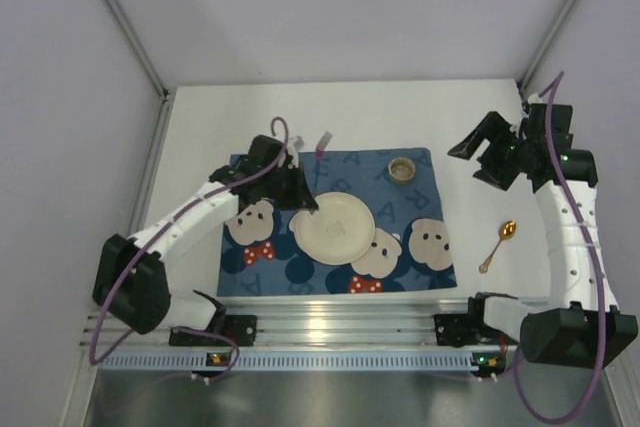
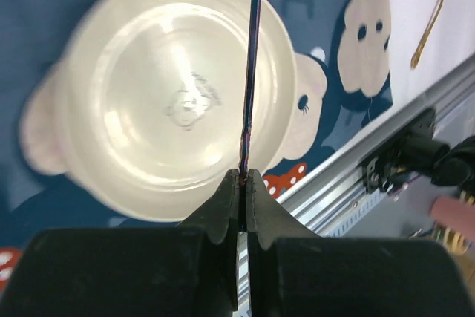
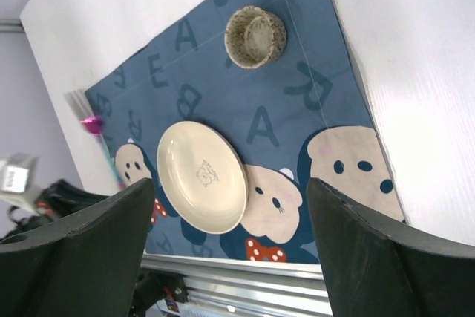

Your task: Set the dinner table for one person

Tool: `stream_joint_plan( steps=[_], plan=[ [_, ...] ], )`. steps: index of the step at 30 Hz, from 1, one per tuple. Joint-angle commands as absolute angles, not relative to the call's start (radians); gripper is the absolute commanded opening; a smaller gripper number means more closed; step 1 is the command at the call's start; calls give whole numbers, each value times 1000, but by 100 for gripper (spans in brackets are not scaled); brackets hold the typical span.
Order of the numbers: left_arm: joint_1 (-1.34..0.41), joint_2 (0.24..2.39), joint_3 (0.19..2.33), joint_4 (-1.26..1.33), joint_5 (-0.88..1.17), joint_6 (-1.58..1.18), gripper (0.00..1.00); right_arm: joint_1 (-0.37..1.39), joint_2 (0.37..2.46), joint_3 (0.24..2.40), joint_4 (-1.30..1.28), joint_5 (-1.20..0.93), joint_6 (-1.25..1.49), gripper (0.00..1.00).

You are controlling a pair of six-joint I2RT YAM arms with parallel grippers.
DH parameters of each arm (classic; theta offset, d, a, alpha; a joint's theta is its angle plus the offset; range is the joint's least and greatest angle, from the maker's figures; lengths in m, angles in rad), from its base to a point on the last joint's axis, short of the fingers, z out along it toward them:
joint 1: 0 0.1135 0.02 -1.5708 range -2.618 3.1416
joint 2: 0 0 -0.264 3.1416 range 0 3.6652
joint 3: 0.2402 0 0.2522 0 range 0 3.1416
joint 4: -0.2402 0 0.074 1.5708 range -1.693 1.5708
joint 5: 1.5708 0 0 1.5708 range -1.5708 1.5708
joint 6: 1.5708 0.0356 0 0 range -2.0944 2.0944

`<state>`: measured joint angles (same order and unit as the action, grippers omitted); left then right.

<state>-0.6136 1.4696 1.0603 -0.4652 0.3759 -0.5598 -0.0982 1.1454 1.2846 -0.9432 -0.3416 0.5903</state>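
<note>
On the white dinner table lies a blue mouse-print placemat. A cream plate sits at the mat's middle, with a small speckled cup at its far right corner. My left gripper hovers over the plate's left edge. In the left wrist view it is shut on a thin, shiny multicoloured utensil, seen edge-on and running out across the plate. A gold spoon lies on the bare table right of the mat. My right gripper hangs open and empty beyond the spoon.
A metal rail runs along the near table edge, carrying both arm bases. White walls with metal posts close in the far and side edges. In the right wrist view the cup and plate lie well below the open fingers.
</note>
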Motion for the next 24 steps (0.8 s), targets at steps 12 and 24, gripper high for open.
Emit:
stream_joint_plan(
  steps=[12, 24],
  plan=[
    [-131, 1201, 718, -502, 716, -564, 0, -86, 1144, 1229, -894, -367, 595, 82],
    [-9, 1292, 607, -400, 874, -584, 3, -84, 1106, 1164, -887, -367, 588, 82]
  ],
)
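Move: The left hand still grips the fork; the bare strip of mat left of the plate lies about 12 cm to its left, 4 cm back and 12 cm below. The plate's middle is about 6 cm right and 5 cm back, the red bow print 16 cm left and 12 cm back, both some 12 cm below. From the empty right hand, that strip lies roughly 60 cm left, 10 cm back and 24 cm below. Left hand swings the fork about 13 cm left to beside the plate, turning counter-clockwise, sinking; right sinks too. ##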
